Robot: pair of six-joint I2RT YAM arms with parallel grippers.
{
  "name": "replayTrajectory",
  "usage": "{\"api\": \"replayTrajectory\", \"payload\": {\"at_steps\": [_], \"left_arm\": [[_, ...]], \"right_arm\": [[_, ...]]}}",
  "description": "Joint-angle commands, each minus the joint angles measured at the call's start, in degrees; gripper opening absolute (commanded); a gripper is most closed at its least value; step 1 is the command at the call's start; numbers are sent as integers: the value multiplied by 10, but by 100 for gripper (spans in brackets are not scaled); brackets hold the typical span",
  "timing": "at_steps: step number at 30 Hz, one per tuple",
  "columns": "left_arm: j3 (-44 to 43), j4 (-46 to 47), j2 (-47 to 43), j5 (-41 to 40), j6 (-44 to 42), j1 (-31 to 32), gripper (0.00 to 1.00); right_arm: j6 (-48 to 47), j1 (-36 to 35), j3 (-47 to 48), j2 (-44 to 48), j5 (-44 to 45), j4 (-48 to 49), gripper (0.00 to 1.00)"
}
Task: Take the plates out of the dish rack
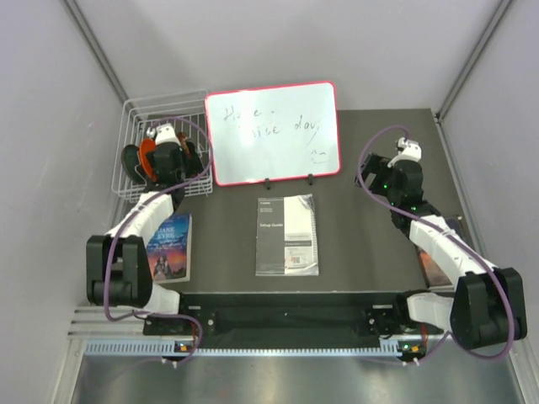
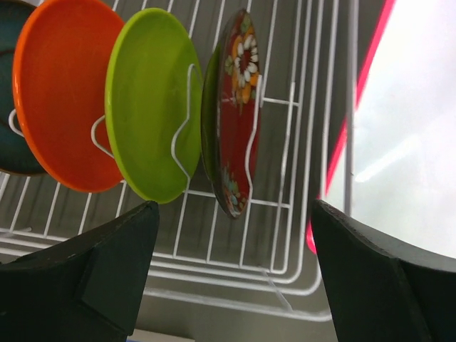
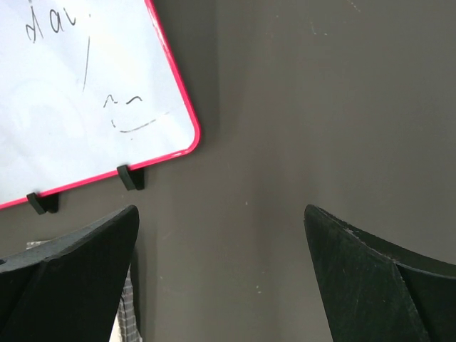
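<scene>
The white wire dish rack (image 1: 135, 126) stands at the table's back left. In the left wrist view the plates stand upright in the slots of the dish rack (image 2: 288, 271): a dark teal plate (image 2: 6, 107) at the far left, then an orange plate (image 2: 60, 92), a lime green plate (image 2: 149, 107) and a red flower-patterned plate (image 2: 241, 107). My left gripper (image 1: 167, 160) hovers over the rack, open, its jaws (image 2: 234, 214) wide apart below the patterned plate and touching nothing. My right gripper (image 1: 392, 172) hangs open above bare table (image 3: 219, 214) at the right.
A red-framed whiteboard (image 1: 274, 133) stands propped right of the rack, close to the left gripper's right finger (image 2: 370, 278). A setup booklet (image 1: 286, 234) lies mid-table, a paperback (image 1: 171, 246) near the left arm, another book (image 1: 438, 265) under the right arm.
</scene>
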State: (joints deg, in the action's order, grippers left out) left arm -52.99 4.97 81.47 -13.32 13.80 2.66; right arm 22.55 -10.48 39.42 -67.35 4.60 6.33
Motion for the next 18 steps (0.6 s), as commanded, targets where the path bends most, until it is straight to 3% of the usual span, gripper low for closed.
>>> {"api": "replayTrajectory", "payload": {"at_steps": [1, 5, 7, 13, 17, 18], "left_arm": [[6, 107, 26, -57, -13, -1, 90], [1, 165, 79, -77, -23, -1, 83], [-11, 184, 99, -86, -26, -1, 66], [-28, 209, 151, -74, -26, -2, 36], [-27, 219, 159, -86, -20, -1, 3], [-29, 218, 159, -86, -21, -1, 0]], "right_arm": [[1, -7, 29, -21, -26, 55, 100], [8, -7, 31, -51, -39, 83, 100], [13, -8, 33, -71, -43, 89, 99], [13, -8, 45, -117, -44, 94, 97], [13, -8, 53, -132, -43, 92, 96], [13, -9, 53, -135, -43, 95, 96]]}}
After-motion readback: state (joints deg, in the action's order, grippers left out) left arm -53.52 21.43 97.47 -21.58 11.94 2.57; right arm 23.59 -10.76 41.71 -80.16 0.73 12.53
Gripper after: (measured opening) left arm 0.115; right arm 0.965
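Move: The red flowered plate, with an olive-green one leaning on it, stands in the rack about 11 cm ahead of my left hand, 2 cm to its left and 8 cm below. The light-green plate is some 5 cm left of that pair and the orange one about 9 cm left of it, both level with the pair in reach and height. From my right hand the pair lies roughly 15 cm farther out, 60 cm to the left and 7 cm lower. I close my left fingers from nearly fully open to almost shut on the near rims of the red flowered plate and the olive-green plate against it, reaching about 5 cm down, nearly as far forward and a little left into the rack. My empty right hand, still open, sinks some 4 cm beside the whiteboard, easing forward and left. ##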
